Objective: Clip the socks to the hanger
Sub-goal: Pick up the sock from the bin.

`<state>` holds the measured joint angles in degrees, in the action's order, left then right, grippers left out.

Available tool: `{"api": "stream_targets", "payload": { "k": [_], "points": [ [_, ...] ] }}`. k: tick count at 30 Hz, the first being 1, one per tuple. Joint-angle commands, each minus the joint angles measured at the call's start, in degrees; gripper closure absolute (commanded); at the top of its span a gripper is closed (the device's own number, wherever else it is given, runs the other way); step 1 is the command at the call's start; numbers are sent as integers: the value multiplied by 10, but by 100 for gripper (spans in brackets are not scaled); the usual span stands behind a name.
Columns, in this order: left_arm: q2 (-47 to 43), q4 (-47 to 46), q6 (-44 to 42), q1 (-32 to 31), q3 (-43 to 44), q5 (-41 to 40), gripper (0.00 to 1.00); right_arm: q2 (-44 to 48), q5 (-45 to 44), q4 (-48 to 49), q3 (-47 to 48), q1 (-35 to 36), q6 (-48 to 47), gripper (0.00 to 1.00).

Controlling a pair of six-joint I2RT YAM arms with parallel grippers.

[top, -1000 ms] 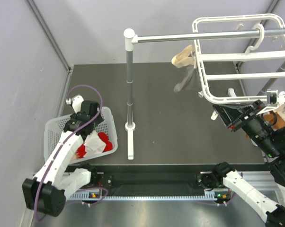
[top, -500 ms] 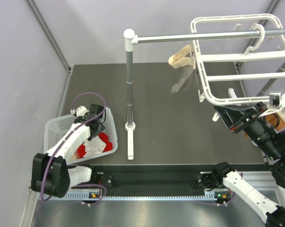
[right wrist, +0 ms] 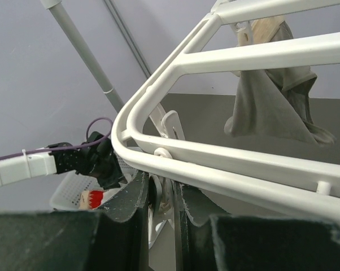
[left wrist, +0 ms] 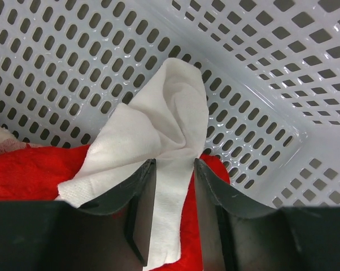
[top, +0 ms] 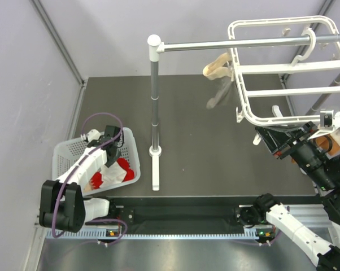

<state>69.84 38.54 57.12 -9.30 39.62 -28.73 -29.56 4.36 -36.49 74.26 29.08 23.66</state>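
A white sock (left wrist: pixel 170 124) lies on a red sock (left wrist: pixel 40 169) in the perforated basket (left wrist: pixel 260 73). My left gripper (left wrist: pixel 174 164) is down in the basket (top: pixel 65 152), open, its fingers straddling the white sock, with a gap left at the right finger. The white hanger (top: pixel 283 68) hangs from the rail at the back right, with a beige sock (top: pixel 218 66) and a grey sock (right wrist: pixel 271 107) clipped to its left side. My right gripper (right wrist: pixel 161 183) sits under the hanger's near rail (right wrist: pixel 226 164), shut on a white clip peg (right wrist: pixel 165 195).
The grey stand's upright pole (top: pixel 154 96) rises mid-table on a white foot (top: pixel 155 169), and its rail (top: pixel 238 43) carries the hanger's hook. Red and white socks (top: pixel 116 169) fill the basket's right half. Orange fabric (top: pixel 334 141) lies beside the right arm.
My left arm has dropped lower into the basket and its jaws have narrowed around the white sock. The right arm has held still on the clip peg.
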Motion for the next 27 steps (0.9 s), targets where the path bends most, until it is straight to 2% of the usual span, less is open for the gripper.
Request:
{"api": "stream_targets", "payload": {
  "k": [1,2,3,6,7,11,18,21,27],
  "points": [
    [3,-19,3,3,-4,-7,62,6,8,5,5,1,1,100],
    [3,-21,4,3,-7,-10,64,6,8,5,5,1,1,100],
    [2,-24,0,3,-9,-9,70,4,8,5,6,1,1,100],
    [0,-37,-14,4,-9,2,76,3,10,5,5,1,0,100],
    [2,-37,-18,4,-6,5,84,3,11,5,4,1,1,100],
    [-7,-30,-32,3,2,27,100,4,12,5,4,2,1,100],
    [-107,-8,-84,3,42,68,100,3,11,4,4,1,-1,100],
    [-155,-14,-116,3,70,110,100,3,10,4,5,1,-1,100],
    [-194,6,-140,3,122,126,100,3,7,3,3,1,-2,100]
  ]
}}
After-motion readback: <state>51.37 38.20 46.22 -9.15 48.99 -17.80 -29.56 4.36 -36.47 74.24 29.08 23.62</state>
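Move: The left hand's part-open fingertips are already down in the bin at the white sock, whose middle lies about 3 cm back of them and a centimetre or so lower. The red sock lies beneath, its middle some 5 cm back and 1 cm right. The beige sock is about 10 cm back and 8 cm left, and the stand's pole foot some 4 cm ahead and 18 cm right. From the right hand, at the hanger, the white sock is about 8 cm ahead, 50 cm left and 41 cm below. With the left hand almost still, the fingers close from roughly a third open to shut and pinch a fold of the white sock between the fingertips. Then the hand lifts it about 13 cm, quickening as it rises and drifting some 3 cm forward and 3 cm right, towards the bin's far right corner, while the fingers tip up from their steep downward slant by over 20 degrees and the wrist turns a little clockwise. ##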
